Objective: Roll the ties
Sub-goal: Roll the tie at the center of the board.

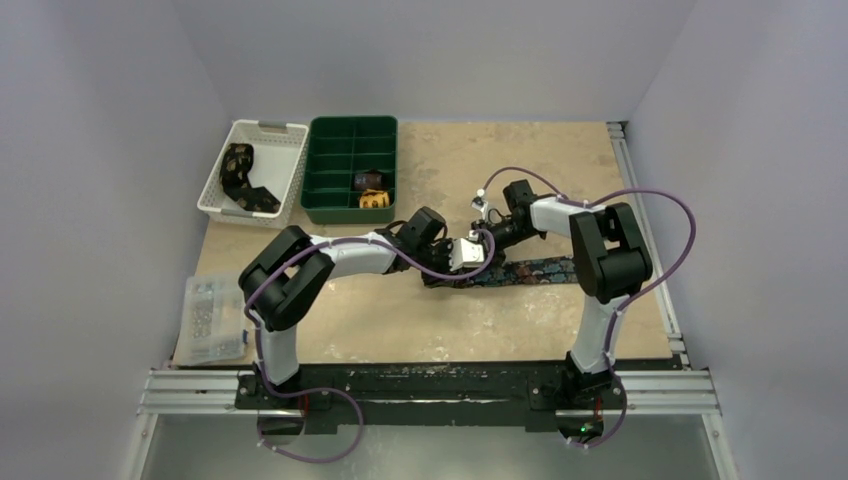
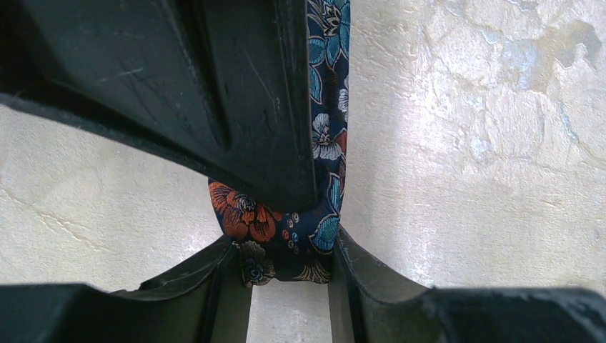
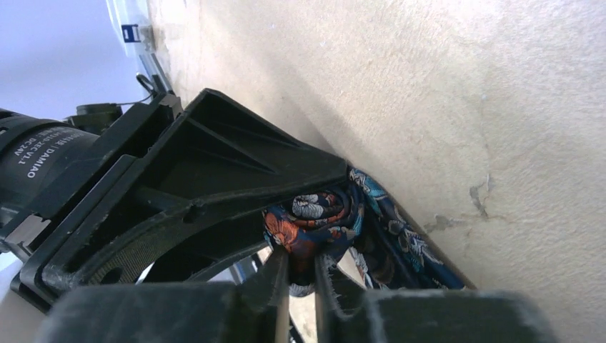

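A dark navy tie (image 1: 540, 270) with a floral print lies flat on the table, and its left end is wound into a small roll. My left gripper (image 1: 455, 258) is shut on that roll (image 2: 246, 214), which fills the gap between its jaws (image 2: 286, 250). Coming from the right, my right gripper (image 1: 478, 243) meets the same spot. In the right wrist view its narrow jaws (image 3: 301, 264) pinch the side of the roll (image 3: 314, 214), close under the left gripper's black finger (image 3: 214, 171). The unrolled tail (image 3: 407, 243) runs off along the table.
A white basket (image 1: 215, 195) at the back left holds a black-and-gold tie (image 1: 240, 180). Beside it a green compartment tray (image 1: 330, 150) holds a brown roll (image 1: 369, 180) and a yellow roll (image 1: 375, 200). A clear plastic box (image 1: 212, 320) sits at the near left.
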### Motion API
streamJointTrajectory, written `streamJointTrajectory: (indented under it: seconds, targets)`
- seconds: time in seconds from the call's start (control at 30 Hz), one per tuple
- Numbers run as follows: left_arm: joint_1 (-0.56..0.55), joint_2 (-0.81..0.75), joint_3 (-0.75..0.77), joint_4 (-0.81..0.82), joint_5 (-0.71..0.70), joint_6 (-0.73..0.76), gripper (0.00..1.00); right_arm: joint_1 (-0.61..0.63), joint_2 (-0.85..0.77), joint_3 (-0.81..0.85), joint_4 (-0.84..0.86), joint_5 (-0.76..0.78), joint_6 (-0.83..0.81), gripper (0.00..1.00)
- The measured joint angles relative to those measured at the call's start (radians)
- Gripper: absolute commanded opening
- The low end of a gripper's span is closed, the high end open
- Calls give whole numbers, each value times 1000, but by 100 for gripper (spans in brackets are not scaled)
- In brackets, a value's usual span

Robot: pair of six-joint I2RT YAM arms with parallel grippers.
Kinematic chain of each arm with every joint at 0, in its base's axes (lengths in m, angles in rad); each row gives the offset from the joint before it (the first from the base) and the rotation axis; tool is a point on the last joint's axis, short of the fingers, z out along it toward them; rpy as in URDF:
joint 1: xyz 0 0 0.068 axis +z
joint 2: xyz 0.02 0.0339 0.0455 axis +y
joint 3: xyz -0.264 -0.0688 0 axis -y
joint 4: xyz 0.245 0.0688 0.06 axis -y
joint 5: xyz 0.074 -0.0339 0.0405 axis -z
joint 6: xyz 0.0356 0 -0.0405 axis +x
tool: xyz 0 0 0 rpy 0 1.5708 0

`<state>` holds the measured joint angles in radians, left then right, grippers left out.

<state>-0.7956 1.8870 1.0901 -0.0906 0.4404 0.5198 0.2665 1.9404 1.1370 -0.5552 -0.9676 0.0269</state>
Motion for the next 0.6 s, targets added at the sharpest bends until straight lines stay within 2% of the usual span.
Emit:
streamJointTrajectory:
  seconds: [0.23, 0.33, 0.4, 0.6]
  targets:
    - [4, 0, 3, -7, 2, -23, 61, -9, 2, -5, -1, -7, -11, 0]
    - [18, 0, -9, 21, 35, -66, 73, -32, 7, -15, -11, -7, -37, 0]
    - [31, -6, -44, 95, 64, -101, 80, -49, 15, -17, -21, -7, -49, 0]
    - [47, -23, -121, 296, 140, -190, 80, -76, 24, -21, -52, 1, -76, 0]
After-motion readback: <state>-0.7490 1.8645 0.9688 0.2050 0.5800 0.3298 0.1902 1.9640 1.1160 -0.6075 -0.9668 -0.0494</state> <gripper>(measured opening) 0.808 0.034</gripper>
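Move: The half-made tie roll sits right at the left hand point, between its fingers. For the right hand, which comes in from the front and right, it lies directly below, its middle some 2 cm down. The flat tail of the tie runs off to the right, its middle about 11 cm right of either hand and 1 cm farther out. The green tray's middle is roughly 22 cm ahead and 20 cm left of both hands. Rightward and somewhat down, the right hand draws the roll's upper layer about 3 cm along towards the tail, after its fingers finish closing on it. Meanwhile the left fingers spread wide and let go of the roll's two sides, that hand then lifting about 1.5 cm and going slightly right as its fingers tip some 15 degrees nearer to level. ##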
